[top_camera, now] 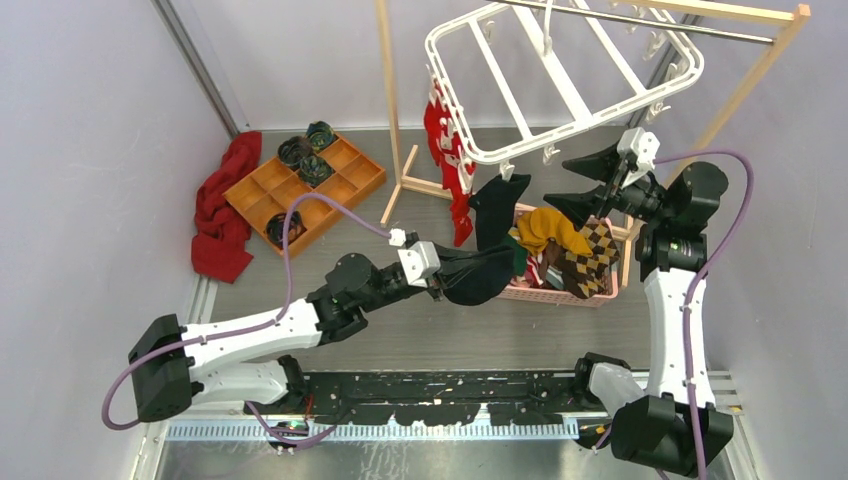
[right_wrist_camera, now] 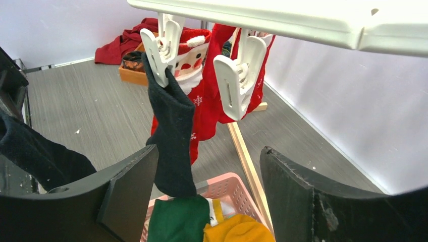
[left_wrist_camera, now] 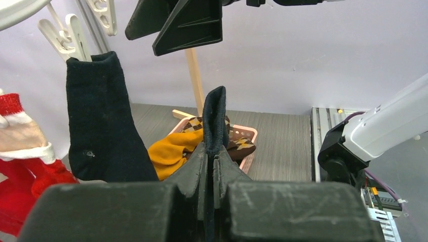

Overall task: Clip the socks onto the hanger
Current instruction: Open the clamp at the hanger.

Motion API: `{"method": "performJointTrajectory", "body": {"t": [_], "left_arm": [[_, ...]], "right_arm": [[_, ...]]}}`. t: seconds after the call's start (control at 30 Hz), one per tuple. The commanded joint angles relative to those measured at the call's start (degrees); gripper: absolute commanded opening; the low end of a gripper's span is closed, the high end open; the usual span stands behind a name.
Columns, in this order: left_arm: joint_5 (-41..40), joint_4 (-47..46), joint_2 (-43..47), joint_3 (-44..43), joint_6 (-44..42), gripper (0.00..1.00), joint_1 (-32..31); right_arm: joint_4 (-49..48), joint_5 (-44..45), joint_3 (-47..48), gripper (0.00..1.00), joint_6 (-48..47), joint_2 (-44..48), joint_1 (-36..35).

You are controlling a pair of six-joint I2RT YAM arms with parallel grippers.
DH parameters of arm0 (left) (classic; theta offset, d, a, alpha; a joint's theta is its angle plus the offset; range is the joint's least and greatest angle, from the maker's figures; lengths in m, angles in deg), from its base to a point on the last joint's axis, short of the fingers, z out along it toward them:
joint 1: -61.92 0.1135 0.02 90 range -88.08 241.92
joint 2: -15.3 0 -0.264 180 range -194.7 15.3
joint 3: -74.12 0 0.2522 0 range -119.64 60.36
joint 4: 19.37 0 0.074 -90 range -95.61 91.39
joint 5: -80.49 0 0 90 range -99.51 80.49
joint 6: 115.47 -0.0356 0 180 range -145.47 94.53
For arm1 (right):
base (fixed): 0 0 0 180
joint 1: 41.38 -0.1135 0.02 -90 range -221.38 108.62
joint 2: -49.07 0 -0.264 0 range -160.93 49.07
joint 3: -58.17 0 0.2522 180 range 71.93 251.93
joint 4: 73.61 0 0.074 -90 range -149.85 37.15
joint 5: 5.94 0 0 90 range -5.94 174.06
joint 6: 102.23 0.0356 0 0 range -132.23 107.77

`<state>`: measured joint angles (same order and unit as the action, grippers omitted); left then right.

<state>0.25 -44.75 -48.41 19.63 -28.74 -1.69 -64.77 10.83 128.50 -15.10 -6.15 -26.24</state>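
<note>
The white hanger [top_camera: 560, 80] hangs from the wooden rack. One black sock [top_camera: 497, 205] dangles from a clip [right_wrist_camera: 160, 50] at its front edge, with an empty clip [right_wrist_camera: 237, 75] beside it. My right gripper [top_camera: 575, 185] stands open just right of that sock, nothing between its fingers; in the right wrist view the right gripper [right_wrist_camera: 202, 186] has the clipped black sock [right_wrist_camera: 174, 131] hanging by its left finger. My left gripper [left_wrist_camera: 212, 151] is shut on a second black sock [left_wrist_camera: 214, 121], held upright below the hanger. A mustard sock [top_camera: 548, 228] and an argyle sock [top_camera: 590, 255] lie in the pink basket [top_camera: 560, 293].
Red Santa stockings [top_camera: 450, 160] hang on the hanger's left side. The wooden rack [top_camera: 395, 120] straddles the basket. A wooden tray [top_camera: 350, 185] with dark rolled bundles and a red cloth [top_camera: 225, 205] sit at the back left. A green sock [right_wrist_camera: 179, 219] lies in the basket.
</note>
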Motion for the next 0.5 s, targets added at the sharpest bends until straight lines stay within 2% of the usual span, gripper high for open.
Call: {"method": "performJointTrajectory", "body": {"t": [0.0, 0.13, 0.3, 0.4, 0.47], "left_arm": [[2.6, -3.8, -1.6, -3.6, 1.1, 0.0, 1.1], [4.1, -4.6, -3.8, -4.8, 2.2, 0.0, 2.6], [6.5, -5.9, -6.0, -6.4, 4.6, 0.0, 5.3], [7.4, -6.0, -7.0, -7.4, 5.2, 0.0, 6.1], [7.9, -5.9, -7.6, -8.1, 5.5, 0.0, 6.5]], "right_arm": [[-8.9, -2.8, 2.7, 0.8, -0.1, -0.5, 0.2], [-16.0, -1.1, 1.8, 0.81, 2.3, -1.1, 0.3], [-40.3, 0.3, 0.0, 0.82, 21.5, -4.7, 0.2], [-48.0, 1.3, 0.0, 0.82, 27.5, -7.3, -0.4], [-48.5, 1.6, 0.2, 0.82, 27.5, -8.0, -1.5]]}}
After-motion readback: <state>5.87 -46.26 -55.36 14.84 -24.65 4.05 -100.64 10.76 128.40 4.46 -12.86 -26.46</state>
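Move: The empty clamp next to the black sock's clamp hangs about 5 cm ahead of the right hand, 4 cm to its left and 6 cm above. The black sock's clamp is some 11 cm left of this hand, 2 cm ahead and 5 cm up, with the hung black sock straight beneath it, its middle about 4 cm below hand level. From the left hand, the empty clamp is roughly 16 cm ahead, 13 cm right and 9 cm up. The empty clamp comes level with the gap between the right hand's open fingers as that hand rises about 5 cm, easing nearly 2 cm forward and tipping its fingertips up some 10 degrees; no touch on the clamp can be seen. Meanwhile the left hand, still pinching the other black sock, carries it some 3.5 cm forward and a little to the right, towards the same clamp. ##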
